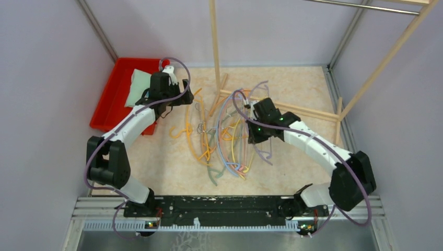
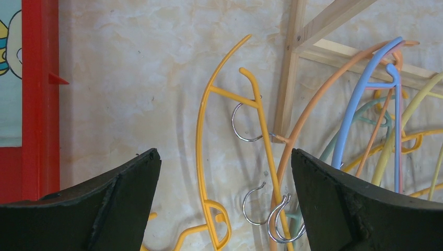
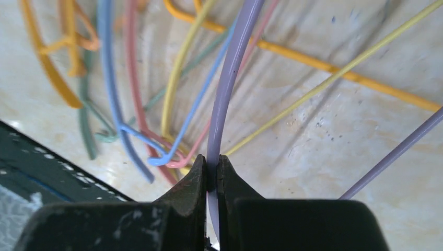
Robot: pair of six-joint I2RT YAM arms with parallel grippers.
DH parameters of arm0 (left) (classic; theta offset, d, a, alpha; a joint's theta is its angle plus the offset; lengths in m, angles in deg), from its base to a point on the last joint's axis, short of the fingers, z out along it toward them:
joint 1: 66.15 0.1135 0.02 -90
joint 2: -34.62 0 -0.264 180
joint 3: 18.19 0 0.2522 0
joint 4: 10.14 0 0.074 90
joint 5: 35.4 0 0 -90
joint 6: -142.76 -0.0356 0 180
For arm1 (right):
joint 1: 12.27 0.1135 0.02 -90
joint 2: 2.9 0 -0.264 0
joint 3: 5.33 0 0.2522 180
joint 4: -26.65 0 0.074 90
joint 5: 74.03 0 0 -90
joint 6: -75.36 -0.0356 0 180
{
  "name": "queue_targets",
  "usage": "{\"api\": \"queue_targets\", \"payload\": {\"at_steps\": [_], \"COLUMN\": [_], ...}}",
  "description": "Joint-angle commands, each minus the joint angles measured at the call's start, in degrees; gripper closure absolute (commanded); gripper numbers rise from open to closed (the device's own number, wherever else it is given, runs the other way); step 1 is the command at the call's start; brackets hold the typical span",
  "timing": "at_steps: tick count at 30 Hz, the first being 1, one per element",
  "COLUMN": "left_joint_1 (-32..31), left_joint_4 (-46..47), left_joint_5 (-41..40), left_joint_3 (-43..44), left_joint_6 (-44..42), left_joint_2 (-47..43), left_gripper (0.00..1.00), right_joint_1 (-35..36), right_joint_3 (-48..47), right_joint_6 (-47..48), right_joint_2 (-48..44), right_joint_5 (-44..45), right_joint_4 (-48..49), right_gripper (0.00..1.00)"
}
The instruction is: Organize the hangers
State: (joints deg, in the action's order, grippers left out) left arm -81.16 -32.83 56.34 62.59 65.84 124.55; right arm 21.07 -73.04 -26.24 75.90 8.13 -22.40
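Observation:
A tangled pile of hangers [image 1: 224, 138] in orange, yellow, green, blue, pink and lavender lies in the middle of the table. My right gripper [image 3: 211, 167] is shut on the thin bar of a lavender hanger [image 3: 228, 86], low over the right side of the pile [image 1: 253, 137]. Beneath it lie a blue hanger [image 3: 107, 78], a pink hanger [image 3: 133, 89] and an orange hanger [image 3: 313, 63]. My left gripper [image 2: 224, 175] hovers open over the pile's left edge [image 1: 185, 97], holding nothing. Below it are a yellow hanger [image 2: 201, 136] and several metal hooks [image 2: 251, 206].
A red tray [image 1: 117, 97] holding a pale cloth sits at the far left. The pale wooden rack poles [image 1: 215, 47] rise behind the pile, with base rails [image 1: 308, 111] lying on the table to the right. Grey walls close in on both sides.

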Motion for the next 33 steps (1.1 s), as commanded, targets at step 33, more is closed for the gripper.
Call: {"api": "queue_targets", "payload": {"at_steps": [33], "left_joint_1": [0.2], "left_joint_4": [-0.1], "left_joint_5": [-6.2], "left_joint_3": [-3.2], "left_joint_6": [-4.0], "left_joint_2": [-4.2], "left_gripper": [0.00], "right_joint_1": [-13.6], "right_joint_3": [-47.7], "right_joint_6": [-11.0], "right_joint_2": [8.0], "right_joint_5": [7.9], "right_joint_4": [31.2], "right_gripper": [1.00]}}
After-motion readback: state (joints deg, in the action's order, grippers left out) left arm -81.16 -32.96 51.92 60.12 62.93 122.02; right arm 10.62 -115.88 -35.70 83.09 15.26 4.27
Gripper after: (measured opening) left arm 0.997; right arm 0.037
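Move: The right hand already holds the lavender hanger off the table. The rail lies about 21 cm ahead of it, 8 cm to its right and some 48 cm above. The foot of the rack's left post is about 24 cm ahead and 10 cm left, 8 cm lower; the blue hanger lies 8 cm left, 5 cm ahead and 8 cm below. From the left hand, the rail is roughly 32 cm right, 3 cm ahead and 40 cm up. Up and forward, the right arm sweeps the pinched lavender hanger from above the hanger pile towards the rail: fast and mostly upward at first, then more forward, easing near the end, some 36 cm up and 20 cm forward in all. The wrist swings the downward-pointing fingers up towards level, by about 65 degrees, and they stay shut on the hanger. ##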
